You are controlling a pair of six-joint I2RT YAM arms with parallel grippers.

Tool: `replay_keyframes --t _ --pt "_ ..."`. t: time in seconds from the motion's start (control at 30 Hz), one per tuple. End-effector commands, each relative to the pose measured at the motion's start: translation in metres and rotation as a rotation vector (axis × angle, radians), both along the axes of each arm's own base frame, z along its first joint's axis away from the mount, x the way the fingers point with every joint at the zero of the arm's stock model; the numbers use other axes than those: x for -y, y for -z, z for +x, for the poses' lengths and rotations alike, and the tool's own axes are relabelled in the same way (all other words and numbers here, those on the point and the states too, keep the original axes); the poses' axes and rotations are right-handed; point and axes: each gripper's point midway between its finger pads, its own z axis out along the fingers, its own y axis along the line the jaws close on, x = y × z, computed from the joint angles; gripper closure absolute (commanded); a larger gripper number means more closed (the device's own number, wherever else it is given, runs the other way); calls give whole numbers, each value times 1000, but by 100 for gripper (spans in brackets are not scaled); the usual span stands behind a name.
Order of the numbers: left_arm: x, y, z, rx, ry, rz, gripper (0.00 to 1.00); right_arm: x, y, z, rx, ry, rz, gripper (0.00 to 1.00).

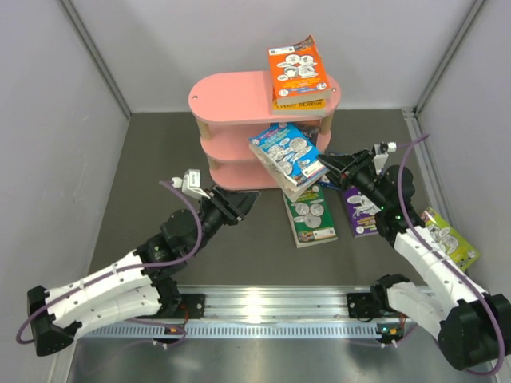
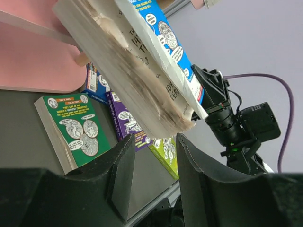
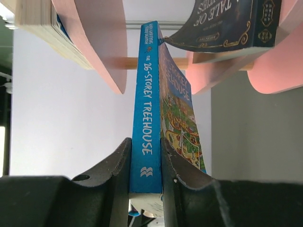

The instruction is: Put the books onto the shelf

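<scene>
My right gripper (image 1: pixel 330 168) is shut on a blue book (image 1: pixel 289 157), held tilted in the air in front of the pink shelf (image 1: pixel 231 97). In the right wrist view the fingers (image 3: pixel 122 161) clamp the blue spine (image 3: pixel 147 109), with the pink boards (image 3: pixel 102 42) just beyond. An orange book (image 1: pixel 298 69) lies on the top board over a yellow-spined one (image 1: pixel 301 102). A dark book (image 3: pixel 227 23) rests on a tier. My left gripper (image 1: pixel 242 204) is open and empty, low and left of the blue book's page edges (image 2: pixel 128 71). Green (image 1: pixel 310 214), purple (image 1: pixel 361 210) and lime (image 1: pixel 449 238) books lie on the table.
Grey walls close in the dark table on the left, right and back. A metal rail (image 1: pixel 263 307) carrying both arm bases runs along the near edge. The loose books lie to the right of centre, all but the lime one between the shelf and the right arm.
</scene>
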Motion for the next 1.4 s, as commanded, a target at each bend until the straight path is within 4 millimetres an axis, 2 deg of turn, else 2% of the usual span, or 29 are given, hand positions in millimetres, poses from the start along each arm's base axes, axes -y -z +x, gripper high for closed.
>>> replay_keyframes --t 0.0,0.07,0.1,0.17,0.2,0.23,0.33,0.43,0.67,0.77,0.8,0.83,0.87,0.9,0.93,0.97,1.03,1.07,1.13,1.17,1.2,1.27,1.3,1.33,1.37 --pt "-13 2 -1 -8 -31 -10 55 18 -50 9 155 46 135 100" --pt "-15 2 -2 -13 -36 -10 55 20 -46 17 141 51 159 100" --pt "-17 0 -3 -10 -36 -15 56 25 -50 19 157 52 198 100" --pt "-20 -2 -4 -9 -39 -18 56 28 -41 30 129 55 229 100" --pt "-22 -1 -4 -10 -43 -14 56 34 -50 28 167 50 287 100" --pt "-23 -1 -5 -9 -45 -15 56 35 -43 35 148 49 306 100" --pt "-28 -1 -5 -8 -57 -9 56 36 -47 39 176 -2 383 100" --pt "-30 -1 -5 -7 -65 -7 56 40 -38 44 156 -2 453 100" --pt "-32 7 3 -2 -104 49 55 49 -30 65 138 94 437 100" --pt "-32 9 9 11 -132 103 55 54 -36 72 157 160 380 100" --pt "-31 9 11 24 -136 131 55 56 -26 82 119 211 315 100" --pt "-31 5 14 36 -144 142 54 59 -33 79 137 235 289 100" --pt "-27 12 19 32 -155 186 53 61 -34 80 138 264 254 100" --pt "-27 16 24 43 -166 241 53 67 -22 89 89 329 170 100" --pt "-26 7 29 52 -180 259 53 72 -31 85 106 361 139 100" --pt "-19 19 37 38 -186 323 53 73 -28 85 89 387 99 100" --pt "-18 18 51 42 -206 395 53 82 -30 88 77 468 2 100" --pt "-12 26 60 37 -201 442 53 80 -39 88 98 476 -26 100" --pt "-9 24 75 36 -197 453 52 79 -29 95 50 494 -66 100" --pt "-9 17 81 58 -204 439 52 79 -32 98 45 509 -71 100" --pt "-13 16 91 60 -210 435 52 78 -25 103 22 509 -82 100" --pt "-16 16 107 56 -222 439 51 71 -25 107 22 498 -103 100" --pt "-24 15 120 51 -232 436 51 67 -18 111 4 497 -119 100" --pt "-25 23 129 35 -237 450 51 62 -14 112 -3 488 -130 100" --pt "-34 25 141 30 -257 453 51 60 -12 113 -5 483 -138 100"
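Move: My right hand grips the blue Treehouse book by one end. It is bound for the middle shelf, where A Tale of Two Cities lies roughly 14 cm ahead, 6 cm to the left and 9 cm below. The orange book on the top board is some 15 cm ahead, 7 cm left and 10 cm up; the green book is about 3 cm back, 1 cm left and 29 cm down. From my empty left hand, A Tale of Two Cities is about 25 cm ahead, 11 cm right and 9 cm lower. I keep the blue book pinched and feed it forward under the top board, over A Tale of Two Cities, about 10 cm forward and 5 cm right. I dip some 3 cm and roll my left side up, then rise again, rolling back and turning clockwise about 20 degrees. My open left hand first drifts a little left, then swings about 12 cm forward and 5 cm down towards the shelf, rolling its left side up. ##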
